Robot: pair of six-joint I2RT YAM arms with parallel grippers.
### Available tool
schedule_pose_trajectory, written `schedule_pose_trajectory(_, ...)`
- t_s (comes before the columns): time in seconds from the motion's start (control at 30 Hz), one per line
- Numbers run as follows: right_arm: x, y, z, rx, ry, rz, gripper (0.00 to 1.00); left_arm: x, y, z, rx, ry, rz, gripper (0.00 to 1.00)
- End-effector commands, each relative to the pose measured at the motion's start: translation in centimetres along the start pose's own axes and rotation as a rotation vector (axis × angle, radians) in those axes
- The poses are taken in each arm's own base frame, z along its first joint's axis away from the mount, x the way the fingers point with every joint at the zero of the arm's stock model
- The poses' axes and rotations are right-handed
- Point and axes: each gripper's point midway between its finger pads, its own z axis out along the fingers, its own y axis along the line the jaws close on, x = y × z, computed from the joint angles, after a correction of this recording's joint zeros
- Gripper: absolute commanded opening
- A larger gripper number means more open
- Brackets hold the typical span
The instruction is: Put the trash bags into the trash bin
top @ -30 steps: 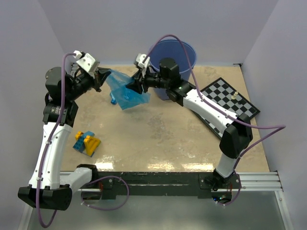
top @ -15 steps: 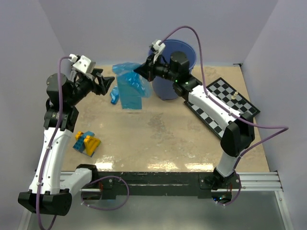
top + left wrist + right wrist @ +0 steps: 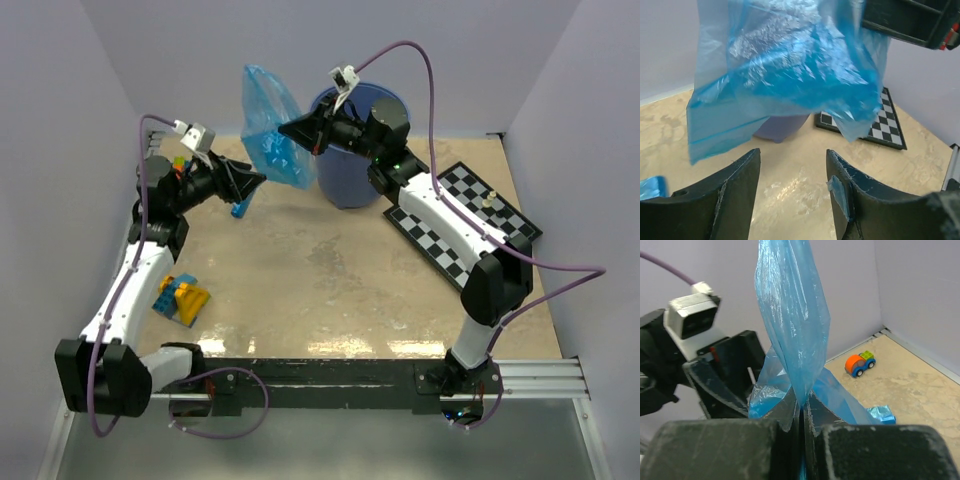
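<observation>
A thin, crinkly blue trash bag (image 3: 266, 125) hangs in the air just left of the trash bin (image 3: 345, 182), a round blue bucket at the back of the table. My right gripper (image 3: 291, 130) is shut on the bag's edge, its fingers pinched on the film (image 3: 792, 325). My left gripper (image 3: 252, 182) is open below the bag (image 3: 790, 65), with only table between its fingers (image 3: 735, 195) and a scrap of blue film stuck on the right one. A second small blue trash bag (image 3: 240, 207) lies on the table under the left gripper.
A chessboard (image 3: 470, 215) lies right of the bin, with a small piece on it. Yellow and blue toy blocks (image 3: 182, 298) sit at the near left. A small toy car (image 3: 859, 363) stands by the back wall. Walls close in on three sides.
The left gripper let go of the bag and reached rightwards under it. The right gripper shut on the bag and lifted it higher, towards the bin.
</observation>
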Motion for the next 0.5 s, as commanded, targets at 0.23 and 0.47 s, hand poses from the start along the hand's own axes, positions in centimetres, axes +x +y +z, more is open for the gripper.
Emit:
schedule_pose_trajectory(0.23,-3.1,1.6,-0.2,-0.029,-0.07,-0.024,0.0,-5.4,-5.1,5.0,0.327,-0.165,0.013,0.58)
schedule_pose_trajectory(0.47,-2.9,-0.1,-0.3,0.049,-0.076,-0.055,0.0,-5.8,-5.7,5.2,0.338,-0.15,0.025,0.0)
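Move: Just right of the left hand, about 6 cm over, 3 cm ahead and 5 cm higher, is the full part of the blue trash bag. The right hand holds this bag by its neck and has that full part 2 cm behind its fingertips, 1 cm to the right and 4 cm below. The trash bin stands some 21 cm right of the left hand, 14 cm ahead and 17 cm below; the small folded bag lies 7 cm left, 8 cm ahead, 31 cm below. Sweeping about 7 cm to the right, the left hand first edges forward, then rises some 3 cm beside the right gripper, turning about 15 degrees clockwise. At the end its open fingers shut and pinch the trash bag's film just below the right fingertips, while the right hand stays still and keeps its closed hold on the neck. ##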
